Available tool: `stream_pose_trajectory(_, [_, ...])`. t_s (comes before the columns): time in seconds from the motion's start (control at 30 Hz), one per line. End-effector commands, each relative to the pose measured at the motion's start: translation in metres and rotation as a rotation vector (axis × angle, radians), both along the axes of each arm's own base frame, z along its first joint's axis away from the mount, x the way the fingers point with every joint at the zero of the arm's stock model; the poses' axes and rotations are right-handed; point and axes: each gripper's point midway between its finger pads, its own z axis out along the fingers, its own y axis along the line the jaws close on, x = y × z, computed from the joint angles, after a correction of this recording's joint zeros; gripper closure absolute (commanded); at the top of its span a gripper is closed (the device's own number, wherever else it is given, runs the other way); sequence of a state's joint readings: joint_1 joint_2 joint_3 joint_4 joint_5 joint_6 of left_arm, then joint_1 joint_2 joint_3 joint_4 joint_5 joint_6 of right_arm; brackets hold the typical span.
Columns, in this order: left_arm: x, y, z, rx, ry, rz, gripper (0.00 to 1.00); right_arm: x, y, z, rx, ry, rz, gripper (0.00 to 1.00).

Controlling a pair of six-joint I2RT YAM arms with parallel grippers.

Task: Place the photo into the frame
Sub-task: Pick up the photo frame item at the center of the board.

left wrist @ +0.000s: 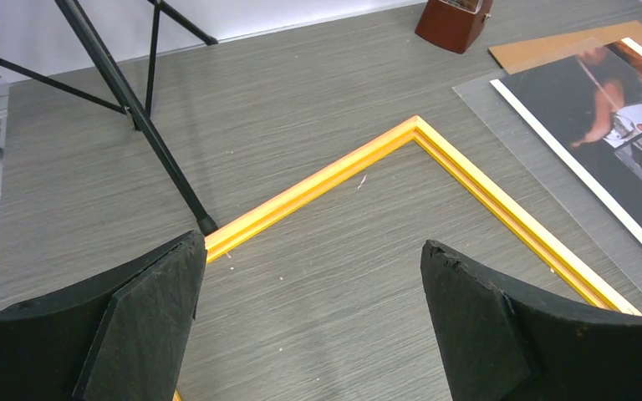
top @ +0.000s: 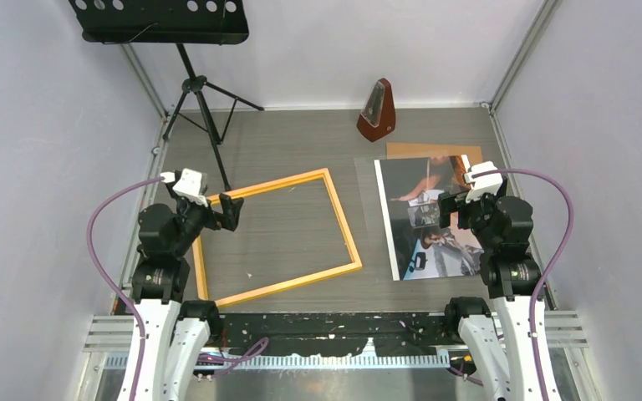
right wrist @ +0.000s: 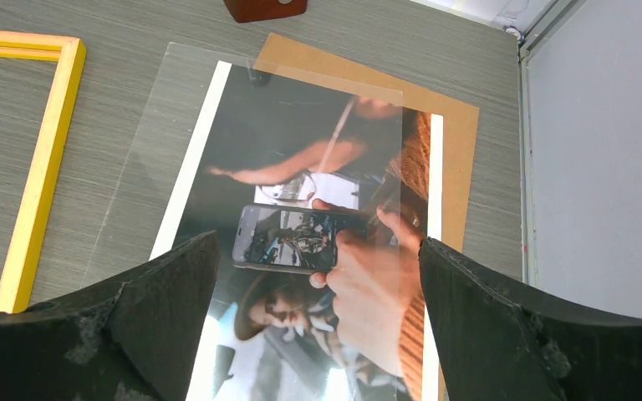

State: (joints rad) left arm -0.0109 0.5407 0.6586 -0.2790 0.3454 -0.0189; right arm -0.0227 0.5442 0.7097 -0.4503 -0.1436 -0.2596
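The frame (top: 344, 221) of thin yellow strips lies flat on the table, left of centre, with only grey table inside it. The photo (top: 418, 180), dark with a white border, lies to its right, showing a hand with a phone (right wrist: 301, 150). My left gripper (top: 230, 210) hovers open over the frame's far-left part, nothing between its fingers (left wrist: 313, 242). Over the photo's near half my right gripper (top: 445, 209) hangs open and empty (right wrist: 318, 241).
A clear sheet (right wrist: 159, 125) lies over most of the photo, and a brown backing board (right wrist: 460, 134) pokes out beneath at the far right. A metronome (top: 377, 110) stands at the back. A music stand's tripod (top: 201, 109) has one foot (left wrist: 207, 224) touching the frame's far edge.
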Motion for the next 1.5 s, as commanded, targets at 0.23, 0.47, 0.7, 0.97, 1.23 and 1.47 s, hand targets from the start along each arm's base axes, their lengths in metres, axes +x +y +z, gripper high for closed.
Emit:
stream_pose_trajectory(0.23, [0.004,-0.001,0.009,0.011,-0.054,-0.014,0.01,0.002,-0.002,0.008,-0.009,-0.031,-0.005,0.05])
stream_pose_trajectory(0.47, [0.002,-0.001,0.008,0.035,-0.047,-0.026,0.01,0.003,-0.004,0.007,-0.012,-0.029,-0.016,0.05])
stream_pose_trajectory(0.7, [-0.002,-0.005,0.006,0.049,-0.030,-0.061,0.01,0.018,-0.047,-0.012,-0.076,0.056,-0.252,0.05])
stream_pose_trajectory(0.97, [0.005,-0.011,0.001,0.023,0.023,-0.084,0.01,0.042,-0.069,-0.045,-0.137,0.241,-0.283,0.05])
stream_pose_trajectory(1.23, [0.025,-0.064,-0.019,0.060,0.216,-0.212,0.01,0.059,-0.078,-0.074,-0.092,0.352,-0.267,0.05])
stream_pose_trajectory(1.47, [0.030,-0.159,-0.033,0.011,0.429,-0.354,0.01,0.066,-0.075,-0.093,-0.047,0.369,-0.229,0.04])
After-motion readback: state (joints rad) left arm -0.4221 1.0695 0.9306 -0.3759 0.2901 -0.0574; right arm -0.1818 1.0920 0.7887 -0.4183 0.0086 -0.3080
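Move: The right rail of the yellow frame lies about 24 cm to the left hand's right, 9 cm ahead and 25 cm below; the music stand's foot is some 17 cm ahead and 6 cm left. From the right hand, the photo's right border is about 19 cm right and 9 cm ahead, 24 cm below. The photo's centre is 6 cm right and the clear sheet's centre 1 cm right, both 9 cm ahead; the brown board's centre is 13 cm ahead, 9 cm right. Downward about 10 cm, and 8 cm to the right with some 5 cm forward, the right hand sinks over the photo towards its right border, tipping its fingers down some 25 degrees and turning clockwise. The left hand sets off late, swinging about 11 cm right over the frame's opening towards its right rail, sinking slightly, tipping down and turning clockwise. Both grippers stay open and empty. ##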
